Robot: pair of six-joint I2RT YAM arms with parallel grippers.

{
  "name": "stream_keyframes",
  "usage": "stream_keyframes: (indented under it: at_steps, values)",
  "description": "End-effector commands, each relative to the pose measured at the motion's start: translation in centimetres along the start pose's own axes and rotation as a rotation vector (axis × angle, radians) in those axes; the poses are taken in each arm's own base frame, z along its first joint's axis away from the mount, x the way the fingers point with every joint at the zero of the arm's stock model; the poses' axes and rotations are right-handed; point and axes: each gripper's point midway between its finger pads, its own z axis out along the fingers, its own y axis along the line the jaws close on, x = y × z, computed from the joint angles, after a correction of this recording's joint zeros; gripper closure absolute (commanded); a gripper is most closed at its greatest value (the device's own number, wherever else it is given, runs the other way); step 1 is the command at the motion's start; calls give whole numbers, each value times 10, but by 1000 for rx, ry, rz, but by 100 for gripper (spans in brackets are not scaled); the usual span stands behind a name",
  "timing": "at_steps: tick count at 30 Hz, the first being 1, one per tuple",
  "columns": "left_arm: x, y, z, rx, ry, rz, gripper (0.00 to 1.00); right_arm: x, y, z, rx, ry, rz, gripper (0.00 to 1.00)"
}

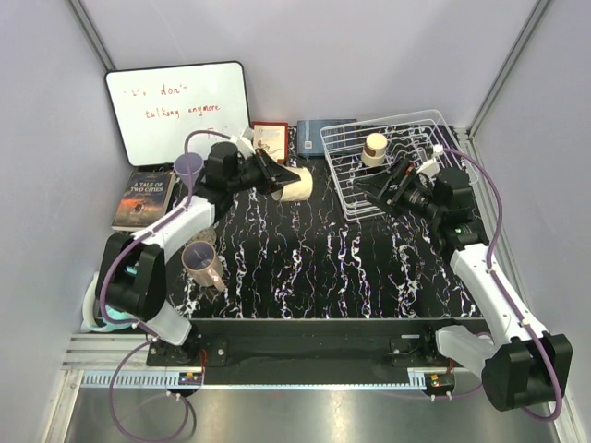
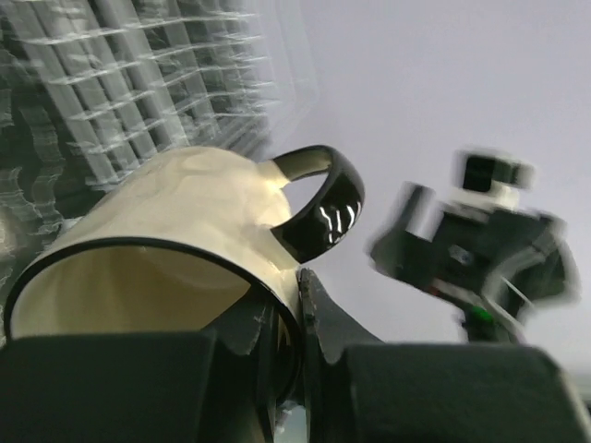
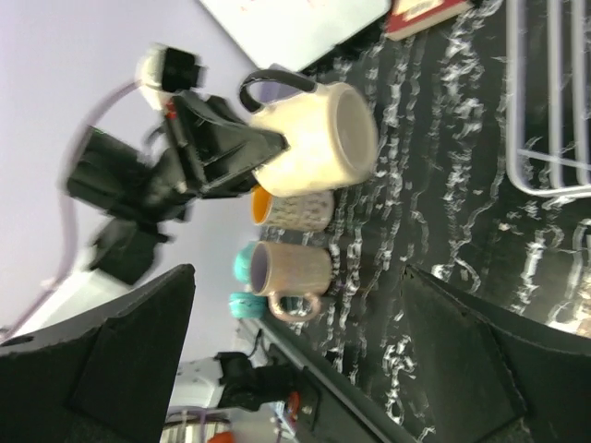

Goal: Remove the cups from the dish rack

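Observation:
My left gripper (image 1: 280, 178) is shut on the rim of a cream cup (image 1: 297, 184) with a black handle, holding it on its side above the back of the dark mat. In the left wrist view one finger is inside the cream cup (image 2: 166, 212) and one outside. The white wire dish rack (image 1: 420, 125) stands at the back right with a cream-and-brown cup (image 1: 375, 148) in it. My right gripper (image 1: 383, 194) hangs open and holds nothing at the rack's near-left edge. A pinkish cup (image 1: 201, 261) and an orange-inside cup (image 3: 295, 210) stand on the mat's left side. A lavender cup (image 1: 188, 168) stands behind them.
A whiteboard (image 1: 177, 111) leans on the back wall. A book (image 1: 143, 198) lies at the left, and a red book (image 1: 270, 140) and a blue box (image 1: 319, 137) stand at the back. Teal items (image 3: 242, 263) sit near the left arm's base.

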Motion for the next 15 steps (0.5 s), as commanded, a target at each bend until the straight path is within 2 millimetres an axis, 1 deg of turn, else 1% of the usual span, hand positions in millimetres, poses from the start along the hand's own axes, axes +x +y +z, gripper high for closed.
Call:
stream_keyframes:
  at_steps: [1,2,3,4,5,6,7,10,11,13,15]
  values:
    - [-48,15,-23,-446,-143,271,100,-11,-24,-4,168,-28,-72,0]
    - [-44,33,-32,-551,-114,253,100,-11,-28,-3,187,-28,-74,0]
    - [-48,41,-37,-616,-115,278,100,-9,-35,-4,215,-24,-73,0]
    - [-65,47,-42,-702,-163,306,100,-11,-40,-5,238,-32,-74,0]
    - [-61,62,-54,-803,-139,303,100,-10,-43,-4,250,-28,-73,0]
    - [-67,69,-63,-879,-150,328,100,-10,-46,-3,262,-25,-74,0]
    - [-72,87,-70,-975,-154,343,100,-9,-51,-3,280,-21,-70,0]
    - [-72,105,-88,-1106,-131,369,100,-8,-59,-3,308,-13,-73,0]
    - [-64,117,-93,-1141,-99,359,100,-7,-60,-3,314,-11,-73,0]
    - [-56,127,-96,-1163,-72,345,100,-7,-64,-3,327,-9,-83,0]
    - [-45,143,-100,-1199,-33,332,100,-8,-65,-3,334,-9,-90,0]
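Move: The left hand already holds the cream cup by its rim, nearly on its side; the bare counter it is being taken to lies about 15 cm left, 2 ahead and 23 below. From that hand the orange-lined cup is some 23 left and 4 back, the purple cup 28 left and 13 ahead, the pink mug 20 left and 16 back. From the empty right hand the last cup in the rack is about 23 ahead, 4 right, 20 below. Keeping its pinch on the cream cup's rim, the left hand swings about 12 cm left towards the orange-lined cup, first also edging forward, then dropping some 8 cm as the wrist rolls about 60 degrees, so that the fingers go from pointing sideways to steeply down. The open right hand meanwhile sinks about 7 cm and drifts slightly right in front of the dish rack, its fingers tipping lower and touching nothing. ##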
